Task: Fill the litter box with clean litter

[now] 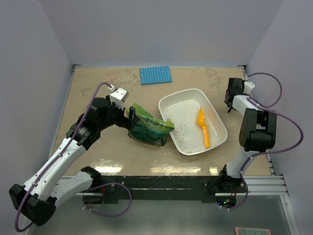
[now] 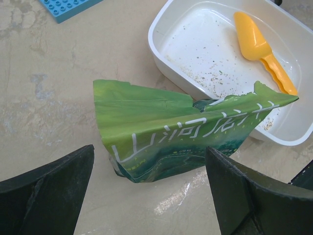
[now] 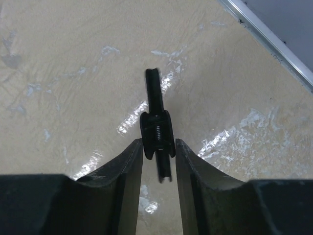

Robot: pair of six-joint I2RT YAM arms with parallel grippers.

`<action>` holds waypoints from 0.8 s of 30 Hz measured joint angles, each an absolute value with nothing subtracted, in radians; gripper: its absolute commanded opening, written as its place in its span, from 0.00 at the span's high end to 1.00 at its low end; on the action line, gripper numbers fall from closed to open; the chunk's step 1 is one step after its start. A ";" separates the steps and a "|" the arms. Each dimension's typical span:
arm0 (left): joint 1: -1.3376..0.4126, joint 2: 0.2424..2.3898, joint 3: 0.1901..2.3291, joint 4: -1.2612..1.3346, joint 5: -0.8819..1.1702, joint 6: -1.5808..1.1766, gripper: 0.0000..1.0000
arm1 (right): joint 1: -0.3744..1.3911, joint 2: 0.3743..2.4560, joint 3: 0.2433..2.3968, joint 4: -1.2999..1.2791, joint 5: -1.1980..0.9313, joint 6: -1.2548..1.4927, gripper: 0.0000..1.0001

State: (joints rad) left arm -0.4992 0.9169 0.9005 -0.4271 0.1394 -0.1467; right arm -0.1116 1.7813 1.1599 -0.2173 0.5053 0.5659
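The white litter box (image 1: pixel 165 104) sits right of centre, holding an orange scoop (image 1: pixel 203 126) and only a thin scatter of litter grains (image 2: pixel 210 78). A crinkly green bag (image 1: pixel 149 129) lies against its left rim, the torn top reaching over the rim (image 2: pixel 274 100). My left gripper (image 1: pixel 131 113) is open above the bag, both fingers apart from the bag (image 2: pixel 149 149). My right gripper (image 1: pixel 229 100) is at the far right of the table, off the box. Its fingertips (image 3: pixel 159 147) are on either side of a small black spring clip (image 3: pixel 156 125).
A blue studded mat (image 1: pixel 155 75) lies flat at the back of the table. Grey walls enclose the table on three sides, and a metal edge strip (image 3: pixel 274 41) runs close to the right gripper.
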 measured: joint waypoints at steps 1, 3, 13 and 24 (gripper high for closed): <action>-0.499 0.916 0.900 -0.427 0.139 -0.146 0.00 | -0.112 1.791 1.161 -0.217 0.504 0.561 0.55; -0.499 0.915 0.898 -0.426 0.139 -0.146 0.00 | -0.112 1.802 1.161 -0.218 0.502 0.549 0.46; -0.499 0.904 0.875 -0.427 0.138 -0.146 0.00 | -0.112 1.781 1.227 -0.234 0.450 0.501 0.32; -0.500 0.906 0.875 -0.404 0.149 -0.085 0.00 | 0.056 1.401 1.266 -0.223 0.187 0.398 0.27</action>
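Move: The right hand still has the black tool between its fingertips, about 1 cm beneath the hand point, just over bare table. The litter box is some 20 cm to the left and 10 cm back, with the orange scoop in it roughly 14 cm left and 13 cm back. From the left hand, the tool lies about 18 cm ahead, 52 cm right and 18 cm below. The right fingers open wide, releasing the black tool, then rise about 20 cm and swing 12 cm left. ##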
